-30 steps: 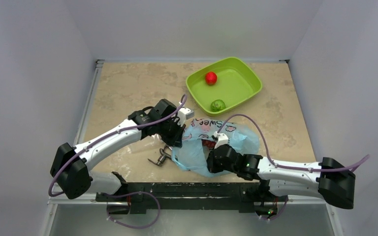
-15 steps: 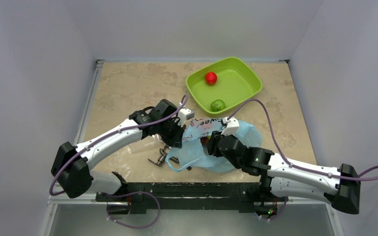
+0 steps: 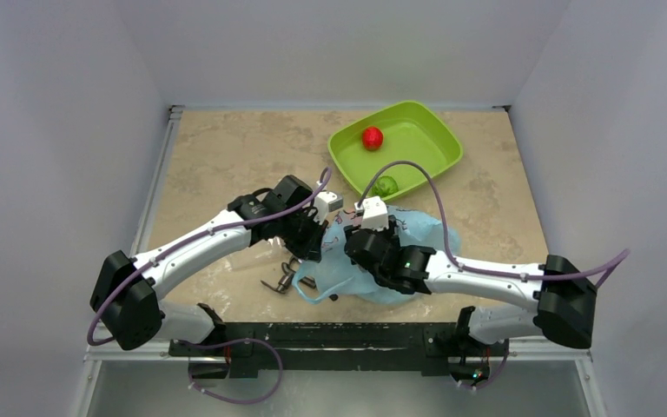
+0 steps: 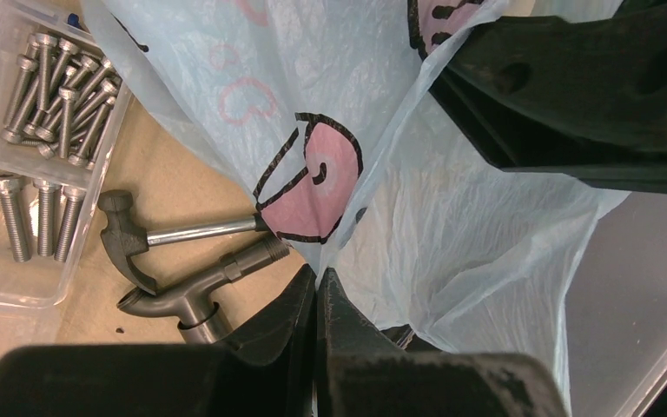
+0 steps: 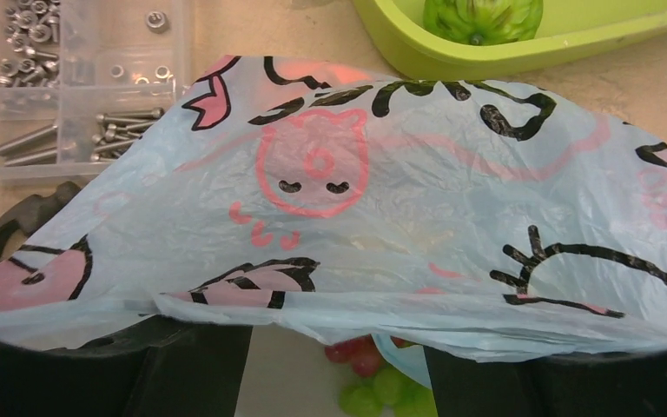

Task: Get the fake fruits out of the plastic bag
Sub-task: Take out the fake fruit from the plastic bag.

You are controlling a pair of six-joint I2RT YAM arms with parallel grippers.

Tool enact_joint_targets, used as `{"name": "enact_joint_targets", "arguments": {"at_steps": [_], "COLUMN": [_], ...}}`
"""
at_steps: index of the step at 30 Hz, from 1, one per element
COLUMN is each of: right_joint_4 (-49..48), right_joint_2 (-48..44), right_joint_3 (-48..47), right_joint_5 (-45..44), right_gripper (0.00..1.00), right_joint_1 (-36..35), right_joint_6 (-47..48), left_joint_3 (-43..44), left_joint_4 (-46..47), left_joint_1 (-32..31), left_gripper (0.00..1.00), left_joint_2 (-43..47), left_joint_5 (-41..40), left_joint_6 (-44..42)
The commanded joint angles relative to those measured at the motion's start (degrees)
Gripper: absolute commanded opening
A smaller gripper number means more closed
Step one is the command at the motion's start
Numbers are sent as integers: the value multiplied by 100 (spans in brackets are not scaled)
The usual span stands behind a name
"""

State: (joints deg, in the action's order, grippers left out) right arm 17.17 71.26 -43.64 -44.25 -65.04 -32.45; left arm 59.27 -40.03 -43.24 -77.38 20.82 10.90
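Observation:
The light-blue plastic bag with pink and black cartoon prints lies at the table's near middle. My left gripper is shut on a fold of the bag's edge; in the top view it is at the bag's left side. My right gripper is open, its fingers wide apart under the draped bag. Red grapes and green grapes lie between them, not gripped. In the top view the right gripper sits at the bag's mouth.
A lime-green tray at the back right holds a red fruit and a green fruit. Grey metal tools lie left of the bag by my left gripper. A clear box of screws lies beside them.
My right arm has swung left and forward, pushing its gripper into the bag's mouth; the bag has bunched up over it. The left arm has held still on the bag.

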Motion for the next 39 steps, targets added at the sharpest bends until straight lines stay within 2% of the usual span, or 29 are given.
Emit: {"name": "enact_joint_targets", "arguments": {"at_steps": [1,7,9,13,18,23,33,39], "right_joint_4": [-141,-132,-141,-267,-257,-465,-232,-462], "right_joint_2": [360,1057,1189,1281,1049,142,-1612,-2045], "right_joint_3": [-369,-585,-618,-611,-687,-537,-313,-622], "right_joint_5": [-576,-824,-863,-910,-874,-406,1023,1410], "right_gripper": [63,52,40,25,2,0,0,0], "right_joint_1": [-9,-14,-13,-16,-51,-222,-229,-229], "right_joint_6": [192,265,274,313,514,992,1061,920], "left_joint_3": [160,171,173,173,169,173,204,216], "left_joint_4": [37,35,32,30,30,30,13,1], "left_joint_1": [-17,-17,-15,-12,-17,-17,-14,-15], "left_gripper": [0,0,0,0,0,0,0,0], "left_joint_2": [33,24,31,39,32,36,-2,-37], "left_joint_5": [150,173,156,142,153,163,183,194], "left_joint_6": [-44,-40,-44,-39,-35,-35,-29,-30]}}
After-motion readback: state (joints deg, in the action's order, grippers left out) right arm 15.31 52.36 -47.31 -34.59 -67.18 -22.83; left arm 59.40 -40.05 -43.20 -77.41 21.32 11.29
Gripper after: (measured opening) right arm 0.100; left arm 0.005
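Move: The yellow fruit lies in the open plastic bag, hidden by the bag's near flap, about 2 cm ahead of the right hand, 3 cm to its right and 4 cm below. Red grapes sit some 2 cm back, 1 cm right and 6 cm down; the green fruit in the tray is roughly 14 cm ahead, 4 cm right and 10 cm lower. From the left hand, which pinches the bag's rim, the yellow fruit is about 8 cm ahead, 17 cm right and 4 cm down. The yellow fruit is pinched near one end as the right hand dips about 3 cm down and 2 cm forward into the bag and shuts its wide-open fingers. Keeping that grip, the hand lifts some 15 cm and draws back towards the base, its left side rolling up some 30 degrees as it turns counter-clockwise. The left hand stays still, holding the bag's rim. ##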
